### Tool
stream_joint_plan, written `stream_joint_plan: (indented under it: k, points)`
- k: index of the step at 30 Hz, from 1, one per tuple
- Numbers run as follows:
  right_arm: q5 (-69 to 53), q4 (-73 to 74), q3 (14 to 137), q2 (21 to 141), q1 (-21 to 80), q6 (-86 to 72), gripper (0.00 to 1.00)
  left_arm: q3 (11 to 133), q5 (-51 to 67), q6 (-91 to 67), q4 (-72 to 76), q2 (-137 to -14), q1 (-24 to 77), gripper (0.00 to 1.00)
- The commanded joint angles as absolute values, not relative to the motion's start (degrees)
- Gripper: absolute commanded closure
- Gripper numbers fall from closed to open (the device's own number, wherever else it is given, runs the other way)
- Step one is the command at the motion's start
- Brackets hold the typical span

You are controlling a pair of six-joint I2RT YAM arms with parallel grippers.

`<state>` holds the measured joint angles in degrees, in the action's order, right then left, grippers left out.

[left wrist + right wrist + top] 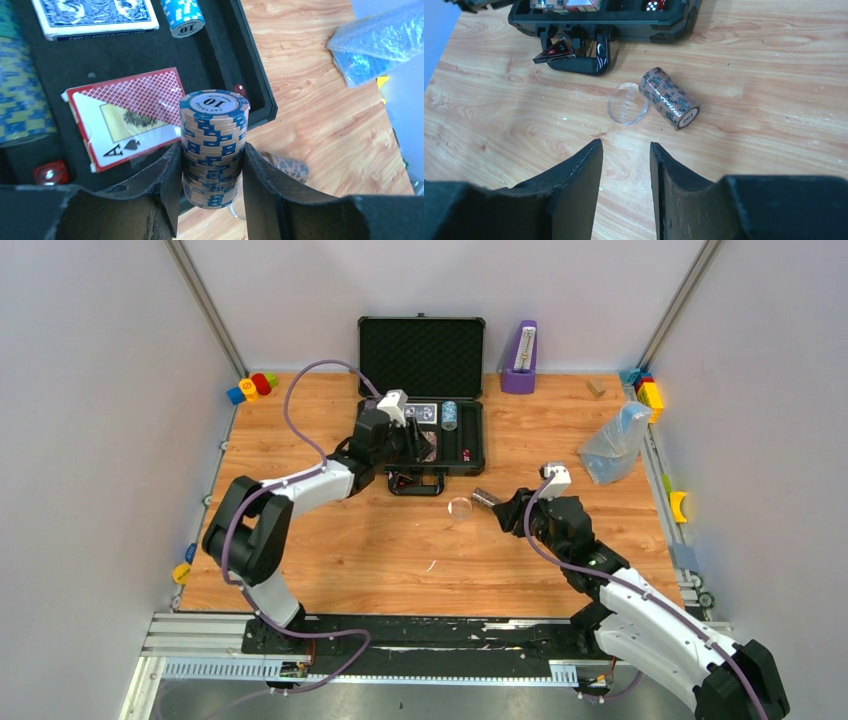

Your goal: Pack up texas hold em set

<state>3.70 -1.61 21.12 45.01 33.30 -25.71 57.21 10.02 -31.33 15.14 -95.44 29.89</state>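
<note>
The black briefcase point(421, 355) lies open at the back of the table, foam lid upright. Above its front part, my left gripper point(211, 150) is shut on an upright stack of blue-and-tan poker chips point(214, 135) marked 10. In the case point(215, 55) lie a red card deck point(127, 115), a blue card deck point(95, 17) and a light-blue chip stack point(182, 17). My right gripper point(625, 145) is open over bare wood with nothing between its fingers. Just beyond it, a brown chip roll point(669, 98) marked 100 lies on its side next to a clear disc point(627, 103).
A purple metronome point(520, 358) stands right of the lid. A clear plastic bag point(615, 443) lies at the right. Coloured toy blocks point(252, 386) sit in the back left corner, and more point(648, 390) at the right edge. The case handle point(579, 55) juts toward the chip roll.
</note>
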Motion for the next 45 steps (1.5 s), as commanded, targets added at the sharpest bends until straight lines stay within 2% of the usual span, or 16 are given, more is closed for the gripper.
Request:
stream_joint_plan:
  k: [1, 12, 22, 23, 24, 25, 29, 30, 32, 36, 45]
  points:
    - [5.09, -6.46, 19.47, 42.7, 33.4, -27.51, 0.59, 64.9, 10.08, -34.31, 20.92, -99.35, 31.12, 1.0]
    - [6.47, -9.02, 17.04, 42.16, 33.4, -28.11, 0.59, 76.04, 5.95, -34.36, 21.24, -110.41, 32.84, 1.0]
    - [7.68, -9.14, 16.78, 42.33, 33.35, -28.04, 0.59, 80.15, 2.18, -33.46, 17.97, -115.3, 33.09, 0.99]
    - [7.66, -9.14, 16.74, 42.34, 33.44, -28.04, 0.59, 80.02, 2.46, -33.43, 17.79, -115.26, 33.06, 0.96]
    - [7.73, -9.21, 16.76, 42.35, 33.38, -28.05, 0.59, 79.9, 2.55, -33.36, 17.52, -115.15, 33.1, 0.87]
    - [7.73, -9.29, 16.76, 42.47, 33.4, -28.04, 0.59, 79.94, 2.7, -33.29, 16.97, -115.1, 33.1, 0.82]
    - [7.64, -9.4, 16.78, 42.76, 33.4, -28.05, 0.58, 80.48, 3.65, -32.66, 13.52, -114.33, 33.13, 0.44]
    - [7.65, -9.4, 16.85, 42.8, 33.39, -28.04, 0.58, 80.45, 3.89, -31.89, 12.52, -113.53, 33.09, 0.28]
    - [7.72, -9.4, 16.87, 42.85, 33.35, -27.99, 0.58, 79.97, 4.24, -30.74, 11.35, -111.99, 33.13, 0.14]
    - [7.72, -9.32, 16.96, 42.94, 33.4, -27.87, 0.58, 77.9, 3.6, -28.16, 10.2, -107.81, 33.09, 0.01]
    - [7.59, -8.3, 18.5, 44.16, 33.41, -27.07, 0.58, 64.77, 1.67, -21.33, 11.22, -89.81, 33.09, 0.0]
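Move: Forward and to the right of the left hand, which still pinches the tan-and-blue chip stack, the empty near part of the slot lies about 7 cm ahead, 5 cm right and 5 cm below. The light-blue stack lies some 6 cm beyond that spot; the dice are about 2 cm ahead and 9 cm right of the hand, the red card box 4 cm ahead and 2 cm left. From the right hand the spot is some 21 cm ahead and 11 cm left. Carrying the chip stack forward and right, the left hand travels about 9 cm across the case, then sinks some 3 cm more to set it in the slot behind the light-blue stack. The fingers there spread from half to fully open, let go, and the hand rises about 7 cm while backing off towards its base and left. ##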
